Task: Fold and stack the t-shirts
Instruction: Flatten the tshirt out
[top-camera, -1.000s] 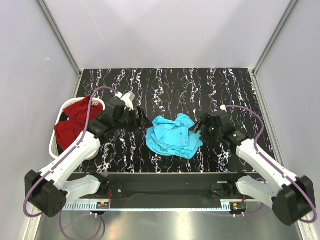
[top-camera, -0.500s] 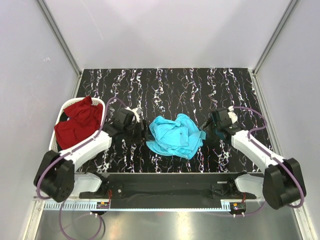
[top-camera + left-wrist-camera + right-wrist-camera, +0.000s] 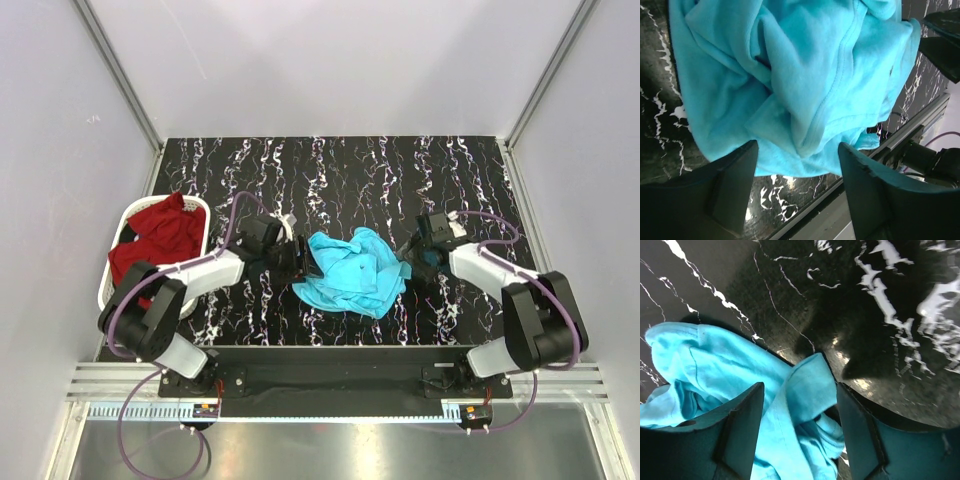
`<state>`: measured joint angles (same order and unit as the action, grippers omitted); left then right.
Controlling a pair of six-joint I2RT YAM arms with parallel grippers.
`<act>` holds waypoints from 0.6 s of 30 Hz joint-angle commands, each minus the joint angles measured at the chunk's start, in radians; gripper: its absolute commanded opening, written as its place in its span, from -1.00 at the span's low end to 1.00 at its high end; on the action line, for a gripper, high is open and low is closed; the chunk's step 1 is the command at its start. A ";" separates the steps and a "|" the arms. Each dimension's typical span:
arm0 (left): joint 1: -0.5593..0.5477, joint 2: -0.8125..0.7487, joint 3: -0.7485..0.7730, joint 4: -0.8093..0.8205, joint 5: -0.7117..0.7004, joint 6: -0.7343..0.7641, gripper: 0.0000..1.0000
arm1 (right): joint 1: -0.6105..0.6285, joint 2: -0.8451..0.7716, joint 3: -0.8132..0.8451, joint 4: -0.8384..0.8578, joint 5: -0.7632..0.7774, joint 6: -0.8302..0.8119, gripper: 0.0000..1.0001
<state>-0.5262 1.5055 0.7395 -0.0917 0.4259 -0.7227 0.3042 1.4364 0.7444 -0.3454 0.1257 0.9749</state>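
Observation:
A crumpled turquoise t-shirt lies in the middle of the black marbled table. My left gripper stands open at the shirt's left edge; in the left wrist view the blue cloth fills the space ahead of its spread fingers, its hem just between the tips. My right gripper is open at the shirt's right edge, and a folded flap of the shirt lies between its fingers without being pinched. A dark red t-shirt sits bunched in the basket.
The white plastic laundry basket stands at the table's left edge, next to the left arm. Grey walls enclose the table on three sides. A black rail with both arm bases runs along the near edge.
Both arms have dropped low, the left reaching inward and the right moving slightly outward, bringing each gripper up to the turquoise shirt's edges. The right jaws narrowed somewhat around the flap. The shirts have not moved.

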 commanded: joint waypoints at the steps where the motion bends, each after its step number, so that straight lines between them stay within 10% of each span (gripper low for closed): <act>1: -0.003 0.025 0.037 0.101 0.053 -0.023 0.25 | -0.005 0.038 0.000 0.107 -0.058 -0.021 0.35; 10: -0.005 0.067 0.118 0.103 0.085 -0.017 -1.00 | -0.019 0.148 0.045 0.149 -0.115 -0.031 -0.20; 13: -0.003 0.079 0.168 0.075 0.083 -0.015 -1.00 | -0.036 0.157 0.065 0.149 -0.123 -0.053 -0.94; 18: 0.000 0.088 0.331 -0.081 0.038 0.011 -1.00 | -0.086 0.099 0.152 0.100 -0.117 -0.105 -1.00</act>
<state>-0.5266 1.5970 0.9436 -0.1162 0.4732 -0.7368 0.2523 1.5867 0.8009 -0.2245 0.0032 0.9180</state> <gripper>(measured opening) 0.025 0.018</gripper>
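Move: The crumpled light-blue t-shirt lies between the hands. The raised fold the left fingers will shut on is about 1 cm ahead, 2 cm to the right and 1 cm below; the shirt's middle is some 10 cm to that hand's right and 1 cm back, 3 cm lower. The right hand's target, the shirt's right corner, is roughly 2 cm ahead, 2 cm left and 2 cm below, with the shirt's middle about 14 cm left of that hand, 1 cm back and 2 cm lower. The left hand edges right, barely sinking, as its open fingers shut and pinch the raised fold, then carries the fold up, forward and right, about 6 cm in all. The right hand slides some 3 cm forward and left while sinking about 2 cm to the t-shirt's right corner, pinches that corner as its fingers close, and at the end begins to draw right, barely rising. ##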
